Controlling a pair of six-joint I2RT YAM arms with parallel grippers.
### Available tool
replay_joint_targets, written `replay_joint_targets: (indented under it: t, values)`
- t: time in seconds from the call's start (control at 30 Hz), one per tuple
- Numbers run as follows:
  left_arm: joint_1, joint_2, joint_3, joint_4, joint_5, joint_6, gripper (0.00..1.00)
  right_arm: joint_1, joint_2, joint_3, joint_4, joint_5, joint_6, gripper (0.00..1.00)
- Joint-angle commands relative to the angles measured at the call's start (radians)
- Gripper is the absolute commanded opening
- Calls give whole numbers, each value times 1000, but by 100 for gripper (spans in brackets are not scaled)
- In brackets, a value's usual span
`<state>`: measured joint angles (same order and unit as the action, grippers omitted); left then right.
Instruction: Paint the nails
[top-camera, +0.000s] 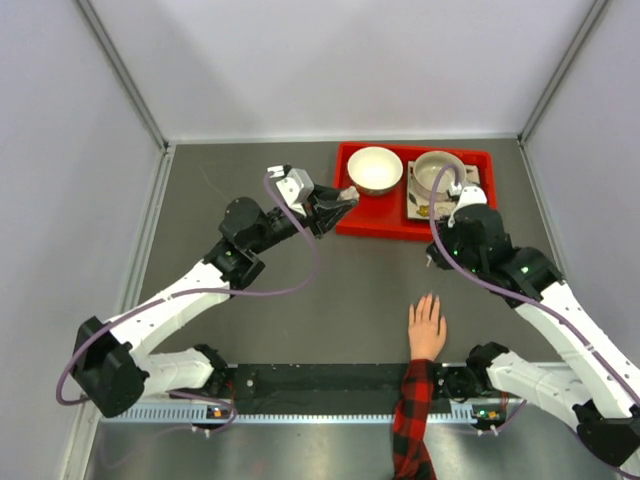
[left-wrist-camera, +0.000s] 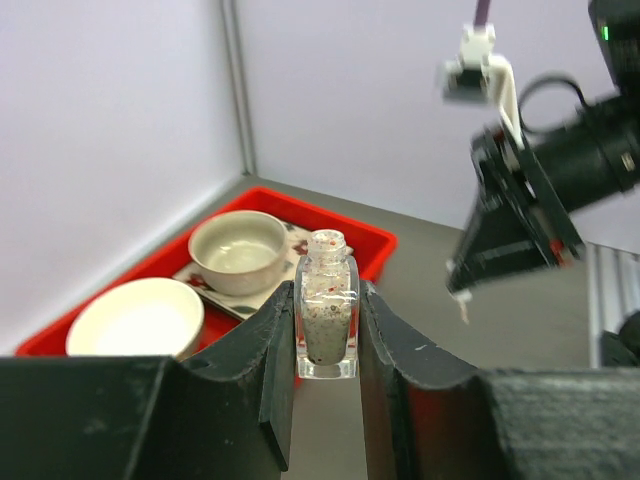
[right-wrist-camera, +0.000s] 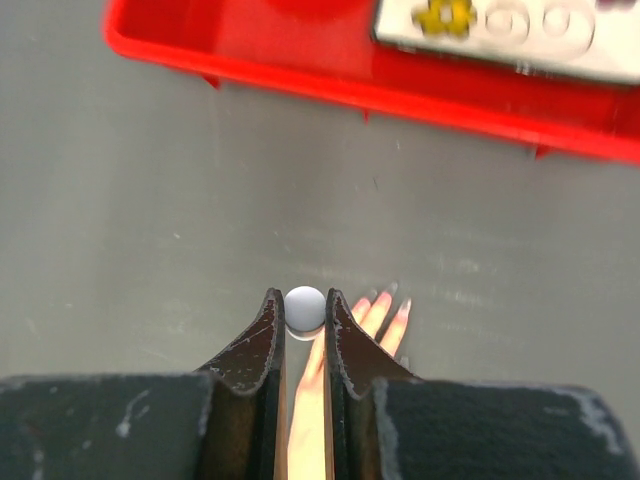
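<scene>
A person's hand (top-camera: 427, 326) in a red-and-black plaid sleeve (top-camera: 412, 420) lies flat, palm down, on the grey table. Its nails (right-wrist-camera: 404, 304) are pale and long at the fingertips. My right gripper (top-camera: 435, 262) hovers just beyond those fingertips, shut on the round white cap (right-wrist-camera: 305, 308) of a polish brush. The small brush tip (left-wrist-camera: 463, 308) hangs below it. My left gripper (top-camera: 338, 204) is raised beside the red tray and is shut on an uncapped clear bottle (left-wrist-camera: 326, 322) of white speckled polish, which it holds upright.
A red tray (top-camera: 365, 226) at the back holds a white bowl (top-camera: 375, 170) and a grey bowl (top-camera: 438, 172) on a patterned square plate. A black rail (top-camera: 330, 380) runs along the near edge. Grey walls close in on both sides.
</scene>
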<state>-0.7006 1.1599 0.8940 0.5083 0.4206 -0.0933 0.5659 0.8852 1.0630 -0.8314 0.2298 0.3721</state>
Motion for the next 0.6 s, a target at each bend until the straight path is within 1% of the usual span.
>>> replay_joint_targets:
  t: [0.0,0.1,0.23,0.33,0.43,0.57]
  values:
    - [4,40,42,167,-72,43,0,-24,-34,-111,40,13,85,0]
    - [4,49,26,209,-92,55,0,-35,-52,-213,104,12,112,0]
    - [4,64,31,225,-117,75,0,-80,-37,-284,159,-24,139,0]
    - [6,90,48,237,-99,73,0,-116,-17,-301,181,-41,136,0]
    - [6,122,62,265,-100,63,0,-136,-14,-294,176,-26,113,0]
    - [6,168,86,282,-88,53,0,-179,21,-305,196,-70,105,0]
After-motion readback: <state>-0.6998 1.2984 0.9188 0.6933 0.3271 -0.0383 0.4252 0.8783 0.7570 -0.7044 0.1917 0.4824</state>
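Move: Below the right hand, which holds the white brush cap, lie the nails of the model hand: about 20 cm down, some 4 cm to its right and roughly 2 cm back. The red tray's middle stands about 23 cm ahead of the right hand, straight out, and the grey bowl in the tray some 27 cm ahead and 5 cm right. From the left hand, the nails are about 22 cm right, 8 cm back and 34 cm down. Sinking about 10 cm towards the nails and easing some 3 cm right, the right hand keeps its pinch on the brush cap, tips its fingers about 10 degrees further down and turns about as much clockwise, then levels off. The left hand, still gripping the polish bottle, moves about 4 cm forward over the tray, away from the nails. ##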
